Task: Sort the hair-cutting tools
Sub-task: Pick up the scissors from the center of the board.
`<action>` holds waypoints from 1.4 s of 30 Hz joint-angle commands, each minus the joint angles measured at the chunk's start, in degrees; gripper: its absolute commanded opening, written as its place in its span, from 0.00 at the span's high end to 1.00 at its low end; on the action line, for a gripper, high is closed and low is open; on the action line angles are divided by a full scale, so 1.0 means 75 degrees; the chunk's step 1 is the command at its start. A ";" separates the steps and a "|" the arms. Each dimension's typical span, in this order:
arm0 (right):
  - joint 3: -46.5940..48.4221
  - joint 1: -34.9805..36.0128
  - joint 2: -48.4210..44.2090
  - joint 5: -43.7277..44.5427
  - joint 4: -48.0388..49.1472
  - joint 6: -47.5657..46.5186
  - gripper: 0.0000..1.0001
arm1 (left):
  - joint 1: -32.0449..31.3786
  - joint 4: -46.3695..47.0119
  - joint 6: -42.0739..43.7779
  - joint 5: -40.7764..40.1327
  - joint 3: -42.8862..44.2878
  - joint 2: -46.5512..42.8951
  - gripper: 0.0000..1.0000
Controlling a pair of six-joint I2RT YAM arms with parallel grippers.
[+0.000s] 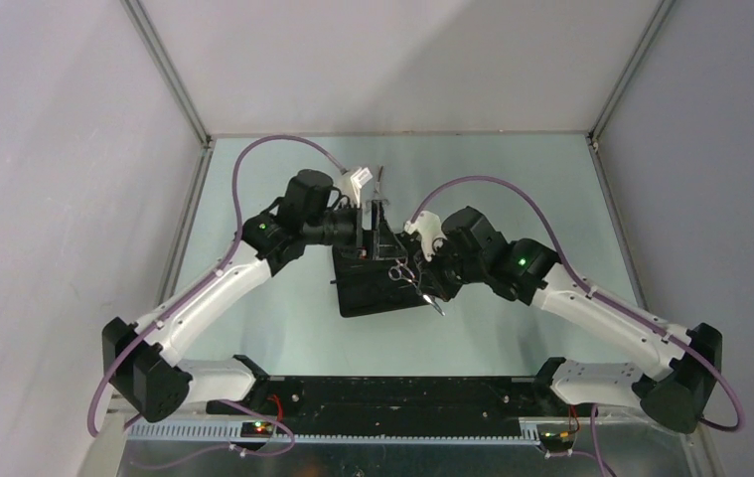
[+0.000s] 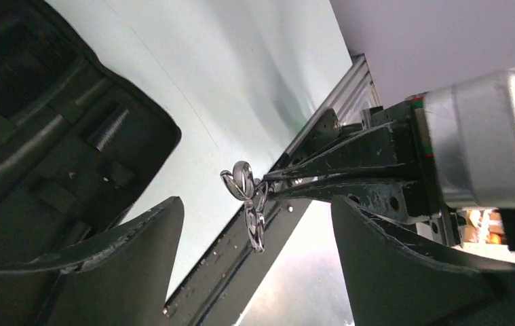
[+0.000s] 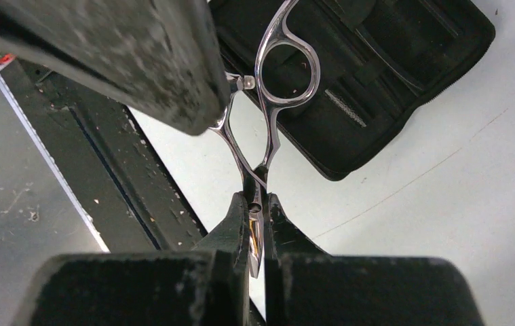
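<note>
My right gripper [image 3: 257, 227] is shut on the blades of a pair of silver scissors [image 3: 275, 102], held above the table with the ring handles pointing away from it. In the top view the scissors [image 1: 414, 280] hang over the open black case [image 1: 377, 293]. My left gripper [image 2: 256, 204] is open, its two fingers either side of the scissors' ring handles [image 2: 244, 187]. In the right wrist view one left finger [image 3: 125, 54] covers one ring. From above, the left gripper [image 1: 380, 224] sits just behind the case. Another pair of scissors lies on the table behind the case, partly hidden by the left gripper. No combs show clearly.
The black fabric case [image 2: 51, 136] lies open flat on the pale green table [image 1: 512, 169]; a slim ridged item [image 3: 342, 107] sits in one of its slots. A black rail [image 1: 392, 393] runs along the near edge between the arm bases. Metal frame posts stand at the back corners.
</note>
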 commanded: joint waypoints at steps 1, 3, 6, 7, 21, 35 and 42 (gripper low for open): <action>0.0441 0.0086 0.0074 -0.0121 0.0210 -0.0608 1.00 | 0.0004 -0.0456 -0.0066 0.0575 0.0228 0.0353 0.17; 0.0443 0.0097 0.0122 -0.0123 0.0264 -0.0636 1.00 | -0.0011 -0.0407 -0.0176 0.0637 0.0078 0.0415 0.27; 0.0439 0.0109 0.0176 -0.0042 0.0277 -0.0650 1.00 | -0.0029 -0.0135 -0.0406 0.0741 -0.0160 0.0421 0.36; 0.0440 0.0115 0.0178 -0.0005 0.0284 -0.0657 1.00 | -0.0047 -0.0101 -0.0450 0.0802 -0.0191 0.0433 0.36; 0.0430 0.0333 0.0294 0.0128 0.0398 -0.0762 1.00 | -0.0048 0.0667 -0.1103 0.0819 -0.0666 0.0509 0.73; 0.0159 -0.0273 0.0697 0.1106 0.1192 0.1025 0.51 | 0.1041 0.1913 -0.1472 -0.0303 -0.2727 -0.0957 1.00; 0.0026 -0.0889 0.1540 0.2560 0.1450 0.2305 0.57 | 0.2320 0.3597 -0.2083 -0.0810 -0.4197 -0.1808 1.00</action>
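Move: The scissors, blades pinched in the right hand, have their middle some 4 cm back, 5 cm right and 5 cm below the left hand, rings nearest it; from the right hand it is about 2 cm ahead and 2 cm left. The open black case lies 22 cm below the left hand, 3 cm back and 2 cm right; the other scissors lie on the table 20 cm ahead of that hand. Left hand sinks about 4 cm, pinches the scissors' rings, carries them left and down; right releases, moving forward. ##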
